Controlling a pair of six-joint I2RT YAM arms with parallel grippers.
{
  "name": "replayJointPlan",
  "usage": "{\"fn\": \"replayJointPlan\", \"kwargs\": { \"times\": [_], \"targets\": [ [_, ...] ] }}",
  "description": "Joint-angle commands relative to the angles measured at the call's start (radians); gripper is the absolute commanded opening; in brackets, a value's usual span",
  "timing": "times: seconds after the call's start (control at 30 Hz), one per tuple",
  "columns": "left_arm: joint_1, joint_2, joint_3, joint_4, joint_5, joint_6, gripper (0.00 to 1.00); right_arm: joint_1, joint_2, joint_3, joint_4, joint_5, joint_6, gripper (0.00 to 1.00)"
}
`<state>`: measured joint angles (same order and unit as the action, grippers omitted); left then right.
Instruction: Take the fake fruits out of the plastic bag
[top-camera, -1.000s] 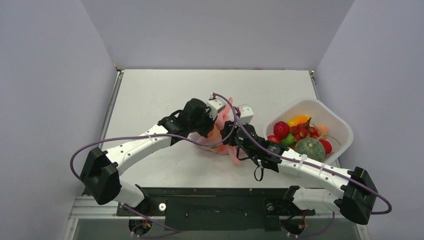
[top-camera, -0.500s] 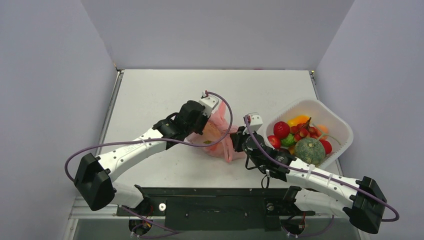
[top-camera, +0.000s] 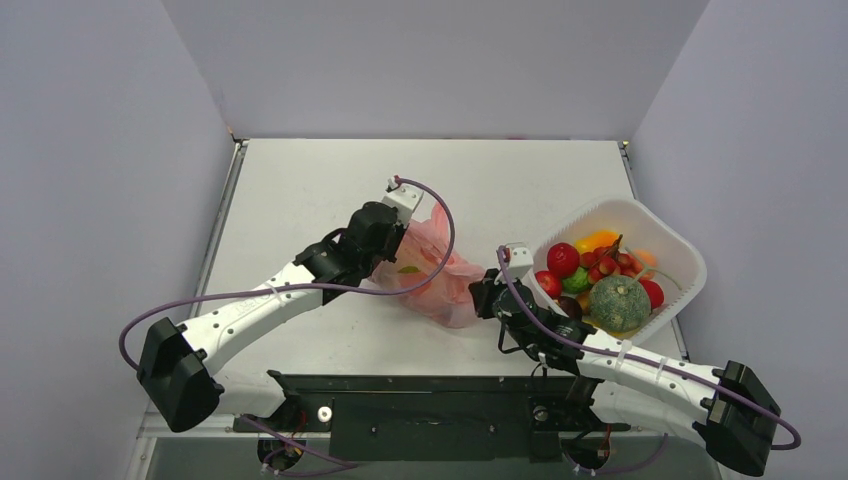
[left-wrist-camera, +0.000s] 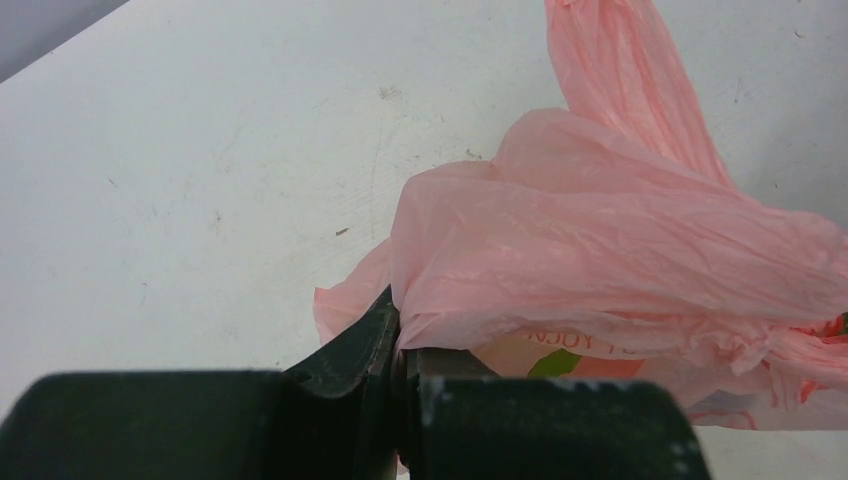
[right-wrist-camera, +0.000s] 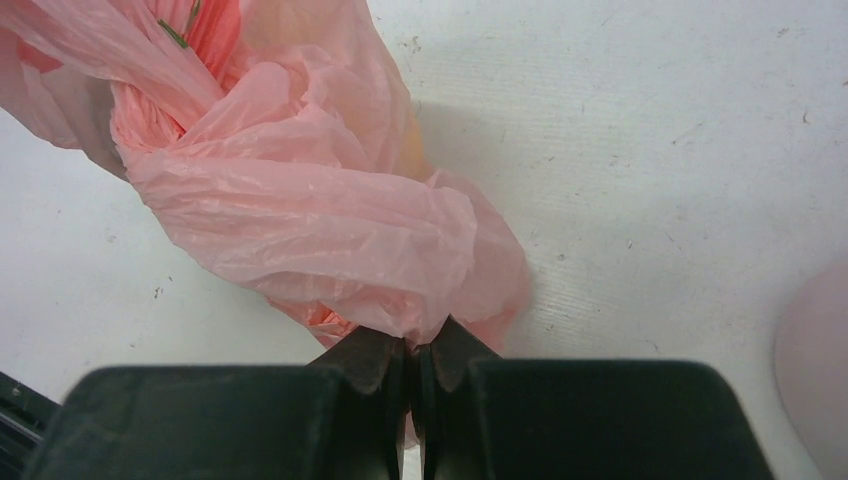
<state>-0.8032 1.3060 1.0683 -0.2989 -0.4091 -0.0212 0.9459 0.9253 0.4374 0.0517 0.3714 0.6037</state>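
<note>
The pink plastic bag (top-camera: 432, 272) lies stretched across the table's middle between my two arms. My left gripper (top-camera: 392, 262) is shut on its left edge; the left wrist view shows the jaws pinching pink film (left-wrist-camera: 600, 250) at the gripper (left-wrist-camera: 402, 345). My right gripper (top-camera: 478, 297) is shut on the bag's right end; the right wrist view shows the jaws (right-wrist-camera: 415, 350) clamped on bunched film (right-wrist-camera: 320, 220). Faint orange and green shapes show through the bag. Fake fruits (top-camera: 597, 270) in red, yellow, orange and green fill the white basket (top-camera: 668, 240).
The white rounded-square basket stands at the right, close to my right arm, holding a green melon (top-camera: 619, 300) and red fruits (top-camera: 562, 258). Grey walls close the table on three sides. A black rail (top-camera: 430, 395) runs along the near edge.
Both grippers have moved apart, the left one leftward and the right one to the right and nearer, pulling the bag from a bunched heap into a wider, flatter stretch.
</note>
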Motion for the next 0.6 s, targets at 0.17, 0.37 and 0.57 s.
{"fn": "replayJointPlan", "kwargs": {
  "times": [0.17, 0.37, 0.57],
  "targets": [
    [0.011, -0.012, 0.012, 0.058, -0.025, 0.016, 0.00, 0.002, -0.023, 0.059, 0.013, -0.039, -0.056, 0.11],
    [0.011, 0.007, 0.020, 0.048, -0.034, 0.016, 0.00, 0.007, -0.071, 0.111, -0.058, -0.049, -0.149, 0.31],
    [0.011, 0.012, 0.022, 0.047, -0.030, 0.037, 0.00, 0.008, -0.091, 0.199, -0.127, -0.043, -0.224, 0.52]
  ]
}}
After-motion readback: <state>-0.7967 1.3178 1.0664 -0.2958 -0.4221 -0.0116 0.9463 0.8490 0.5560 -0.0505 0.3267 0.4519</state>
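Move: My right fingers are shut on the lower right end of the plastic bag; its fruit-filled middle lies about 8 cm to their left, 3 cm ahead and a few cm lower. From that hand, the basket's nearest tomato is some 15 cm right and 2 cm ahead, and the white basket's middle about 30 cm right and 6 cm ahead. My left hand grips the bag's upper part, with the bag's middle about 7 cm to its right, 5 cm back and 10 cm below. I open my right fingers to about half, letting go of the bag's lower right end, then lift that hand nearly straight up about 5 cm from it, tipping the fingers up slightly and turning a little counter-clockwise. My left hand stays nearly in place with its fingers shut, still holding the bag's upper part. ##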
